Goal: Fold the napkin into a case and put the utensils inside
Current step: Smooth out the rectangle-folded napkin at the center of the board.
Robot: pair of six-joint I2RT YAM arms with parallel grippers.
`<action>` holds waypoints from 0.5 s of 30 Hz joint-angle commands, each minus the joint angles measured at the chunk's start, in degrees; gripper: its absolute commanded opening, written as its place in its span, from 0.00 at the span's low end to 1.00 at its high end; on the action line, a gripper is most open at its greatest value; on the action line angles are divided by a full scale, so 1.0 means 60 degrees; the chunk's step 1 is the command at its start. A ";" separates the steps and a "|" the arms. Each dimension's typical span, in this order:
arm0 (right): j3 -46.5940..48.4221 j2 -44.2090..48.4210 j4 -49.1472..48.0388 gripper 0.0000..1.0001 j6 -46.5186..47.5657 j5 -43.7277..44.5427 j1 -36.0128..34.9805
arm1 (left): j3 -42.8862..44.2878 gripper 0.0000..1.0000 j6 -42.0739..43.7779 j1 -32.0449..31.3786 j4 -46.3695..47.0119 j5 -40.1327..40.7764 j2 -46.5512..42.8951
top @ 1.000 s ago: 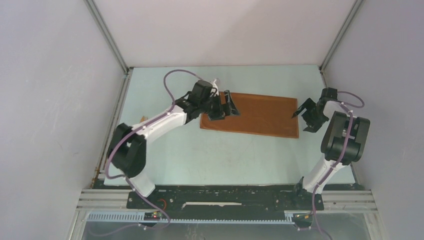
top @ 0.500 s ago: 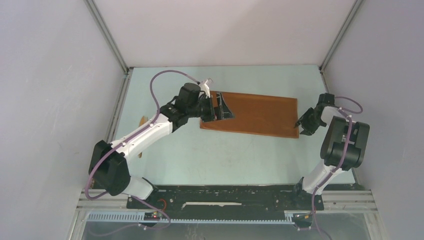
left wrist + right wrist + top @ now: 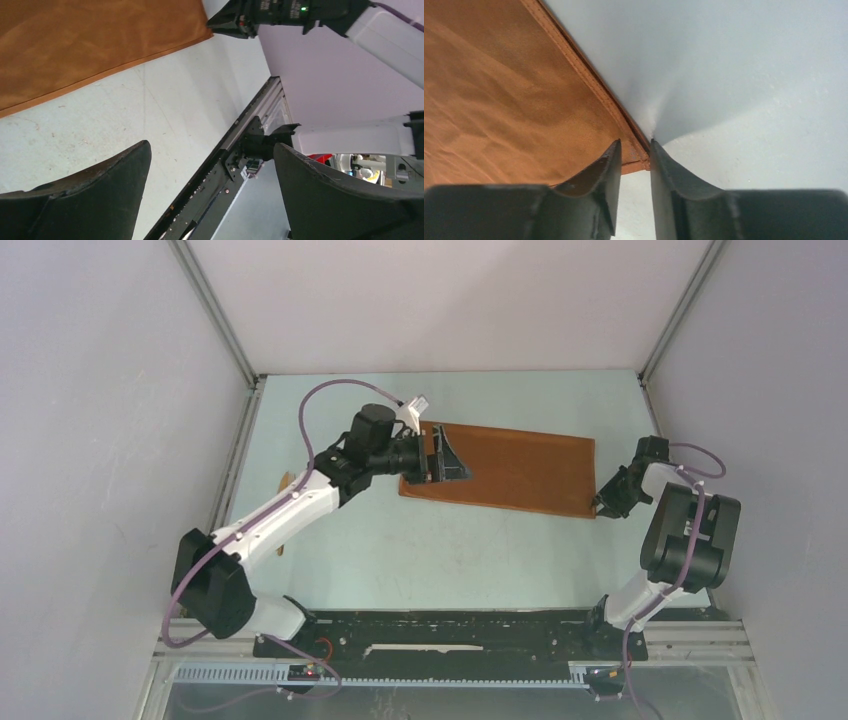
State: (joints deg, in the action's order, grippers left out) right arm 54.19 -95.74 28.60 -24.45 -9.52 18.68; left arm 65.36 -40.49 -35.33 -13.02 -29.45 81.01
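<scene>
The rust-orange napkin [image 3: 520, 468] lies flat on the table as a wide oblong. My left gripper [image 3: 460, 455] hovers over its left end, wide open and empty. In the left wrist view that gripper [image 3: 211, 146] frames bare table, with the napkin [image 3: 75, 40] beyond. My right gripper [image 3: 603, 507] is down at the napkin's near right corner. In the right wrist view its jaws [image 3: 635, 145] stand narrowly apart, and the hemmed corner of the napkin [image 3: 499, 90] lies in the gap, flat and not bunched. Light-brown utensils [image 3: 285, 482] lie at the table's left edge, partly hidden by my left arm.
Pale walls with metal frame posts close in the table on the left, right and back. The black base rail [image 3: 450, 635] runs along the near edge. My right arm's wrist [image 3: 280, 10] shows at the top of the left wrist view.
The right gripper slid along the napkin's right edge down to the near corner, and its jaws narrowed from wide open. The left arm drew back slightly, its gripper staying open over the left end.
</scene>
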 commanded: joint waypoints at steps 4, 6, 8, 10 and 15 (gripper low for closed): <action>-0.0545 0.0624 0.0601 0.24 0.0043 -0.0005 0.0325 | 0.0137 1.00 0.0110 0.0057 0.0112 -0.0597 -0.1371; -0.0801 0.0858 0.0588 0.21 -0.0014 -0.0212 0.0641 | 0.0204 1.00 0.0193 0.0086 -0.0014 -0.0632 -0.1584; -0.1019 0.1127 0.0691 0.15 -0.0063 -0.0210 0.0918 | 0.0215 1.00 0.0263 0.0136 -0.0116 -0.0660 -0.1779; -0.1265 0.1483 0.0832 0.10 -0.0097 -0.0112 0.1131 | 0.0201 1.00 0.0340 0.0193 -0.0190 -0.0722 -0.1902; -0.1911 0.2697 0.1133 0.05 -0.0415 0.0017 0.1440 | 0.0148 1.00 0.0440 0.0275 -0.0219 -0.0893 -0.1989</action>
State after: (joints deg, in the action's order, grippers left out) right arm 44.60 -85.76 32.40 -25.17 -10.76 26.33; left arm 65.36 -39.86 -34.30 -14.22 -32.49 70.46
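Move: The napkin's near right corner lies right between the right hand's fingertips, about 1 cm below. The napkin's middle is some 10 cm ahead and 23 cm to the left, and its far right corner about 18 cm straight ahead. From the left hand, hovering over the napkin's left part, the near right corner lies about 38 cm to the right, roughly level with it fore and aft, and some 22 cm below. The right hand pinches the napkin's near right corner and drags it back about 6 cm; the open left rises 6.5 cm. ##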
